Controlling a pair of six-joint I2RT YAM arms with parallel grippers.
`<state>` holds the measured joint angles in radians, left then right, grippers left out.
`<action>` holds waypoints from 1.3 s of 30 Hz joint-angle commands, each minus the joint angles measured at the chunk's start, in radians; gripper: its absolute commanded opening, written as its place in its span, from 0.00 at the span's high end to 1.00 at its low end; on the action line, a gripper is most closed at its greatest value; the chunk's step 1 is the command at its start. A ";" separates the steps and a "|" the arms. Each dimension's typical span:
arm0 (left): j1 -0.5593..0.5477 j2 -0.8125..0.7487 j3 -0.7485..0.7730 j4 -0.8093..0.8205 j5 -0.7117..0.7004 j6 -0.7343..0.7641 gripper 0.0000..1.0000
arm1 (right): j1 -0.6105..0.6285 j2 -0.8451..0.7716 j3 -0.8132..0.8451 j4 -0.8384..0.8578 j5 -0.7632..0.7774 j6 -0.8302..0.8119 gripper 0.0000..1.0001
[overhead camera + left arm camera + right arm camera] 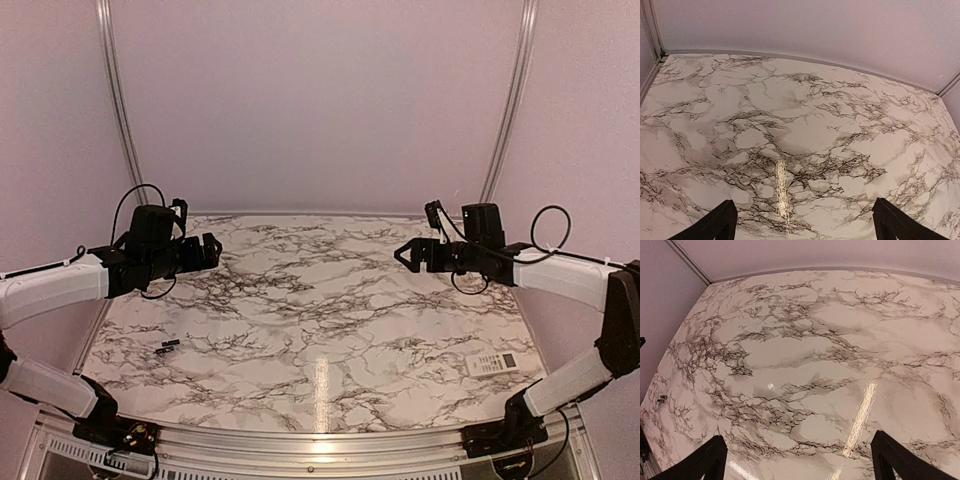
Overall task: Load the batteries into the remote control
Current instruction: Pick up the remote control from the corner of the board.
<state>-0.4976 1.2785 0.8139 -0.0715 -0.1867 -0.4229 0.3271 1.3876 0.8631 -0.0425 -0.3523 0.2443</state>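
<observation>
The two batteries (167,347) lie together on the marble table (320,300) near its left front, small dark cylinders; in the right wrist view they show as a tiny dark speck, the batteries (661,399), at the far left. The white remote control (492,363) rests screen side up near the right front edge. My left gripper (208,250) hovers above the table's left rear, open and empty. Across from it, at the right rear, my right gripper (405,254) is also open and empty. Both wrist views show wide-apart black fingertips, left gripper (805,222) and right gripper (799,455), over bare marble.
Pale walls with metal corner rails (118,100) enclose the table on three sides. A metal rail (320,445) runs along the near edge between the two arm bases.
</observation>
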 commanded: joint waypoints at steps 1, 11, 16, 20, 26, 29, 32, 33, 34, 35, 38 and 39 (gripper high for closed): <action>-0.005 0.020 0.010 -0.028 -0.024 0.006 0.01 | 0.014 -0.018 0.072 -0.176 0.061 0.043 0.01; -0.022 0.046 0.015 0.027 -0.026 -0.003 0.01 | 0.017 -0.191 0.052 -0.598 0.271 0.242 0.01; -0.040 0.034 0.008 0.038 -0.028 -0.016 0.01 | 0.013 -0.288 0.004 -0.751 0.299 0.382 0.01; -0.048 0.015 -0.010 0.048 -0.010 -0.018 0.01 | 0.011 -0.378 -0.094 -0.773 0.253 0.522 0.01; -0.051 -0.038 -0.037 0.043 -0.042 -0.014 0.01 | -0.006 -0.418 -0.145 -0.877 0.293 0.611 0.01; -0.051 -0.056 -0.044 0.038 -0.062 -0.015 0.01 | -0.017 -0.404 -0.141 -0.973 0.328 0.717 0.01; -0.051 -0.060 -0.041 0.034 -0.077 -0.019 0.01 | -0.017 -0.340 -0.132 -1.063 0.349 0.830 0.01; -0.051 -0.060 -0.042 0.038 -0.077 -0.021 0.01 | -0.017 -0.315 -0.133 -1.083 0.348 0.847 0.01; -0.051 -0.058 -0.042 0.040 -0.075 -0.023 0.01 | -0.016 -0.287 -0.139 -1.090 0.346 0.857 0.01; -0.051 -0.056 -0.039 0.042 -0.072 -0.025 0.01 | -0.017 -0.253 -0.150 -1.095 0.342 0.871 0.01; -0.051 -0.052 -0.034 0.041 -0.066 -0.028 0.01 | -0.017 -0.191 -0.196 -1.080 0.303 0.897 0.01; -0.051 -0.051 -0.032 0.040 -0.066 -0.029 0.01 | -0.017 -0.180 -0.210 -1.071 0.292 0.904 0.01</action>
<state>-0.5434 1.2343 0.7841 -0.0441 -0.2413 -0.4435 0.3157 1.1576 0.6949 -1.0500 -0.0662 1.0096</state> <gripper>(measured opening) 0.989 0.987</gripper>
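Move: Behind and to the right of the right hand, on the marble table near its close right corner, lies the remote control: about 18 cm back, some 16 cm to the right and roughly 16 cm below the open fingers. Nothing else lies close to it or on the way. From the left hand, the same remote is about 52 cm to the right, 18 cm back and 17 cm lower. Drawing back some 21 cm and about 12 cm to the right, the right hand comes in over the remote control, fairly level at first, then sinking about 12 cm, mostly in the second half. Its forward-left slanting fingers swing round clockwise and tip down until they point straight at the table, wide open all the way and still above the remote, touching nothing. ##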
